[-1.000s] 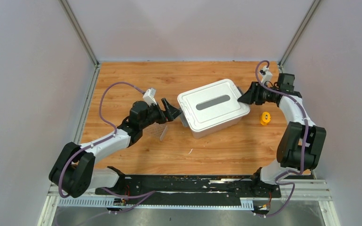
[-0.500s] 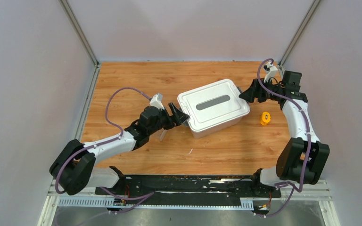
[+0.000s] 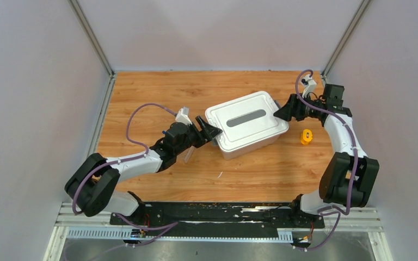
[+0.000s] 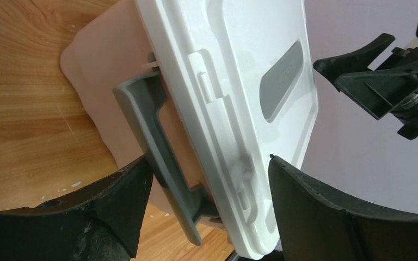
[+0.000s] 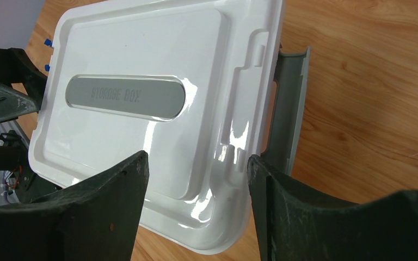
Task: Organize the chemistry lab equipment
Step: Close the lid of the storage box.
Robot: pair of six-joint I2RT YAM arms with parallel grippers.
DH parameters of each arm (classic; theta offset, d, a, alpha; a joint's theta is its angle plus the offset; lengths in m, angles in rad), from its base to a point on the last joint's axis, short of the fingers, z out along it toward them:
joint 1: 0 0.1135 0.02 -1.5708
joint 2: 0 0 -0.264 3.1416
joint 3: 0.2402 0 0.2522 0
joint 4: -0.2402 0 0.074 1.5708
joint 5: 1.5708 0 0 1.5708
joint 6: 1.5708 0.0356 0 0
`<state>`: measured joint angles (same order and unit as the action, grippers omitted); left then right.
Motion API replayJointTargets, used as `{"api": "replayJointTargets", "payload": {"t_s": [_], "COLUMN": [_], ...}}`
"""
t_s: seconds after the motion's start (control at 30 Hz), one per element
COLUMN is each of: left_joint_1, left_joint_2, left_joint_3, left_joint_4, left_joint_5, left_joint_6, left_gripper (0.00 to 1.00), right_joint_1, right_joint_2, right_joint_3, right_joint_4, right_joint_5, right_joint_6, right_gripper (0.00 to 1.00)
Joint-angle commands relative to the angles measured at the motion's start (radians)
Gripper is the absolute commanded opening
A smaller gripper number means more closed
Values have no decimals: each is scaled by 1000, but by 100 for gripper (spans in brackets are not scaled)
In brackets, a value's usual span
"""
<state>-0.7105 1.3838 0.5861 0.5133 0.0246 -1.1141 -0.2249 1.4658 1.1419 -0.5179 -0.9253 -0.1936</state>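
Note:
In the top view, the clear tube rack lies on the wood, partly hidden under my left arm. Two tiny blue caps peek past the lid's far edge in the right wrist view. The other lab items are out of view. My left gripper is open, its jaws straddling the grey latch and the lid's rim at the bin's left end. My right gripper is open over the lid's right edge, beside the other grey latch.
The pink bin with its white lid shut sits mid-table, turned slightly. A small orange object lies to its right, below my right gripper. Grey walls stand close on both sides.
My left arm has reached right until its jaws straddle the bin's left latch, and they have narrowed a little. My right gripper has opened wider and stayed at the bin's right end.

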Motion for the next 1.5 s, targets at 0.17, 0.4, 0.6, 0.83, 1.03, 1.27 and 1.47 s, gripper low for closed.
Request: {"api": "replayJointTargets", "payload": {"t_s": [0.17,0.4,0.6,0.83,1.03,1.27,1.47], "left_joint_1": [-48,-60,-61,-61,-63,-67,-71], "left_joint_2": [31,-9,-50,-46,-44,-62,-52], "left_joint_3": [155,182,221,256,264,288,307], "left_joint_4": [-191,-301,-379,-420,-420,-447,-442], "left_joint_5": [-108,-173,-218,-215,-203,-224,-206], "left_joint_6": [-33,-14,25,49,57,73,85], "left_gripper": [72,66,66,66,65,62,63], "right_joint_1": [1,1,1,2,1,2,2], "right_joint_2": [34,32,33,30,33,34,27], "right_joint_3": [1,0,0,0,-1,2,2], "right_joint_4": [16,15,15,13,12,10,4], "right_joint_5": [-54,-61,-64,-65,-70,-75,-81], "right_joint_6": [-30,-35,-35,-36,-38,-40,-49], "right_gripper": [66,66,66,66,66,66,66]}}
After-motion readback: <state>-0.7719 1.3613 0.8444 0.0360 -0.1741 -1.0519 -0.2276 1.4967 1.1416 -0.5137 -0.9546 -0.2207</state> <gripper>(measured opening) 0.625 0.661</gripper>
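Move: From the left hand, the grey left handle is right at the fingers, about 1 cm ahead and roughly 3 cm below; the lid's middle is some 12 cm to the right, 3 cm ahead and 1 cm down. The clear plastic case lies about 10 cm left, 9 cm back and 12 cm below. From the right hand, the right handle is about 2 cm ahead, 1 cm left and 3 cm down, the yellow object roughly 8 cm right, 9 cm back and 12 cm below. The left hand, astride the storage box's left rim with one finger outside the grey handle and the other over the lid, nudges about 1 cm forward and slightly right while its fingers close part-way and squeeze the handle in towards the rim, then eases up some 1.5 cm and a little back to the left, rolling its left side up by about 15 degrees over the whole move. The right hand settles down less than 1 cm and then stays over the opposite rim and handle, its opening unchanged, bracing that end. ##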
